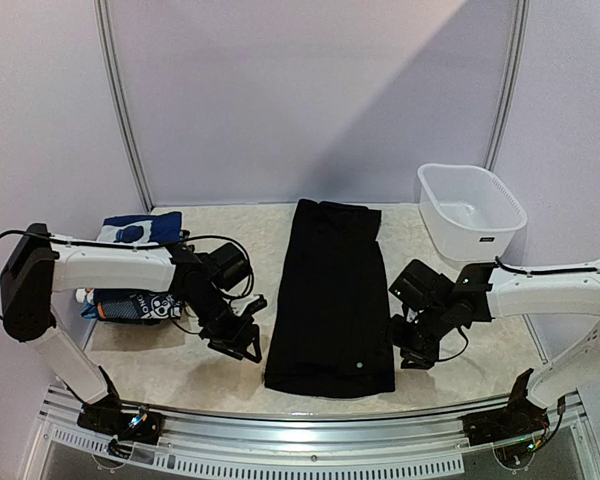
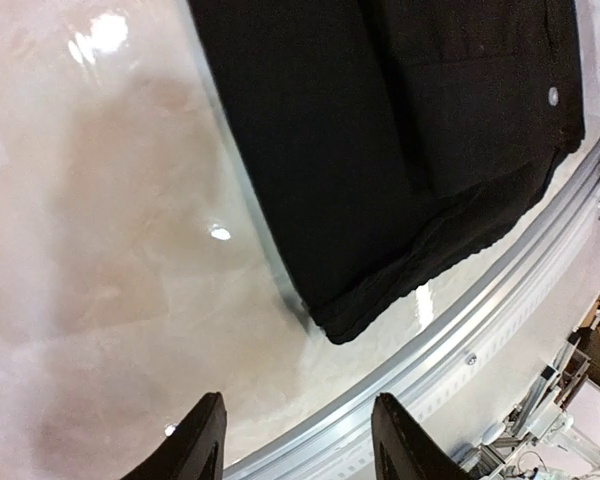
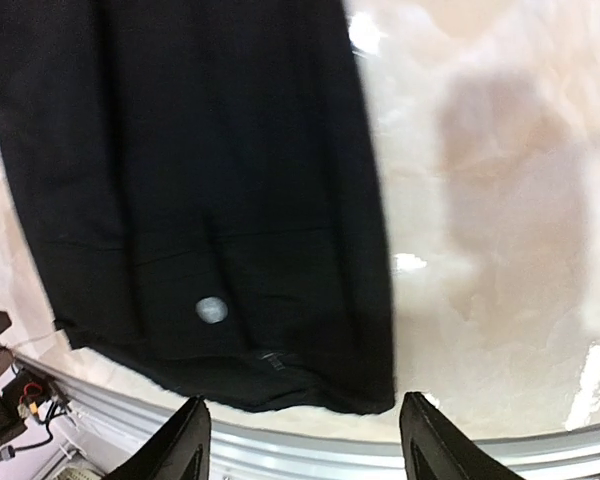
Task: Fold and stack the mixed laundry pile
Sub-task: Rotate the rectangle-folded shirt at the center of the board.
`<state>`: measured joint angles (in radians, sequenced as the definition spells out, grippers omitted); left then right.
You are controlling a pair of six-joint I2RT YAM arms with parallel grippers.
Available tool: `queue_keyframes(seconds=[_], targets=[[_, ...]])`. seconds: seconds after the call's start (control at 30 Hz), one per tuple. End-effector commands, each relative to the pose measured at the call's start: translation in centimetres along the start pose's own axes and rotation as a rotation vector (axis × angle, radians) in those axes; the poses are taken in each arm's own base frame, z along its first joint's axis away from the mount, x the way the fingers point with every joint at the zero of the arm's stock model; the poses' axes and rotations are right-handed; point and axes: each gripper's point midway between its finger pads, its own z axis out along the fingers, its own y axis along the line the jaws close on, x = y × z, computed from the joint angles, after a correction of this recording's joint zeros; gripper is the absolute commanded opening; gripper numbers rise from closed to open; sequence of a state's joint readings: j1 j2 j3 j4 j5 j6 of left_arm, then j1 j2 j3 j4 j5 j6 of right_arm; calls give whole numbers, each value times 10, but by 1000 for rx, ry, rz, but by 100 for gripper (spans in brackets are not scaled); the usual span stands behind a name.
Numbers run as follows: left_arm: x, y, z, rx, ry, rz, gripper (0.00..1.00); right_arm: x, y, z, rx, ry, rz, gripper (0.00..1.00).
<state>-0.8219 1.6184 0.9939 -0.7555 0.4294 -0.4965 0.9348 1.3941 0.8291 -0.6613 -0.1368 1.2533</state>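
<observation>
A large black garment [image 1: 330, 300] lies flat as a long folded strip in the middle of the table, with a small round grey mark [image 3: 211, 310] near its front hem. My left gripper [image 1: 242, 345] hovers just left of its near left corner, open and holding nothing. In the left wrist view, the left gripper [image 2: 298, 402] frames bare table short of the garment's corner [image 2: 340, 320]. My right gripper [image 1: 412, 352] sits at the near right corner, open and holding nothing. In the right wrist view, the right gripper [image 3: 305, 402] stands just off the hem [image 3: 280, 385]. More laundry lies at the left: a blue cartoon-print piece [image 1: 130, 305] and a blue-and-white piece [image 1: 140, 230].
A white plastic tub [image 1: 470, 210] stands at the back right. The metal rail [image 1: 300, 425] runs along the table's front edge, close below both grippers. Grey walls close off the back and sides.
</observation>
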Motion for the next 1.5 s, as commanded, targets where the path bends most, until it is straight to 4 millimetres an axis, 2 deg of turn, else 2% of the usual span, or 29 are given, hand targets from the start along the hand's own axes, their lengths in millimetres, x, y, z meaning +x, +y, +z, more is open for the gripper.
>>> queue_keyframes(seconds=[0.0,0.23,0.47,0.8,0.87,0.93,1.0,1.1,1.3,1.47], targets=[[-6,-18,11,89,-25,36,50,3,-7,9,-21,-6,78,63],[-2,-14,23,100,-13,13,49,13,-24,30,-41,32,109,54],[3,-13,35,121,5,-17,49,20,-30,37,-67,59,110,47],[4,-14,54,136,3,-94,47,36,-30,45,-108,139,45,20],[5,-16,58,133,-2,-109,43,39,-31,46,-114,154,33,14],[5,-16,63,120,-4,-119,35,41,-33,46,-115,163,26,7],[5,-16,67,104,-9,-133,21,43,-36,45,-113,171,15,0],[5,-19,67,83,-25,-162,1,47,-47,41,-89,178,2,0],[21,-31,59,36,-64,-211,0,59,-68,23,-56,203,-40,0],[37,-52,59,24,-78,-212,0,69,-80,6,-52,233,-83,0]])
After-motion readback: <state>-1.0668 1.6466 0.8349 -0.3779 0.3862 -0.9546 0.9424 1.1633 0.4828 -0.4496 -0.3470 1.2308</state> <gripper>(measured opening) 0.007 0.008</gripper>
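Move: The black shirt's near-left corner lies about 3 cm back, 4 cm right and 5 cm below the left gripper. Its near-right corner is some 4 cm back, 1 cm left and 5 cm below the right gripper. The shirt's white button sits about 3 cm ahead and 9 cm left of the right gripper, down at shirt level; the table's near rail runs some 9 cm back of the left gripper, straight behind. Lower both open grippers about 5 cm and ease them back, the left one also rightward, the right one tipping its fingertips some 10 degrees inward, and pinch the shirt's two near corners shut. Then, holding on, draw both hands back and to the right with a slight lift, dragging the near edge towards the rail. ##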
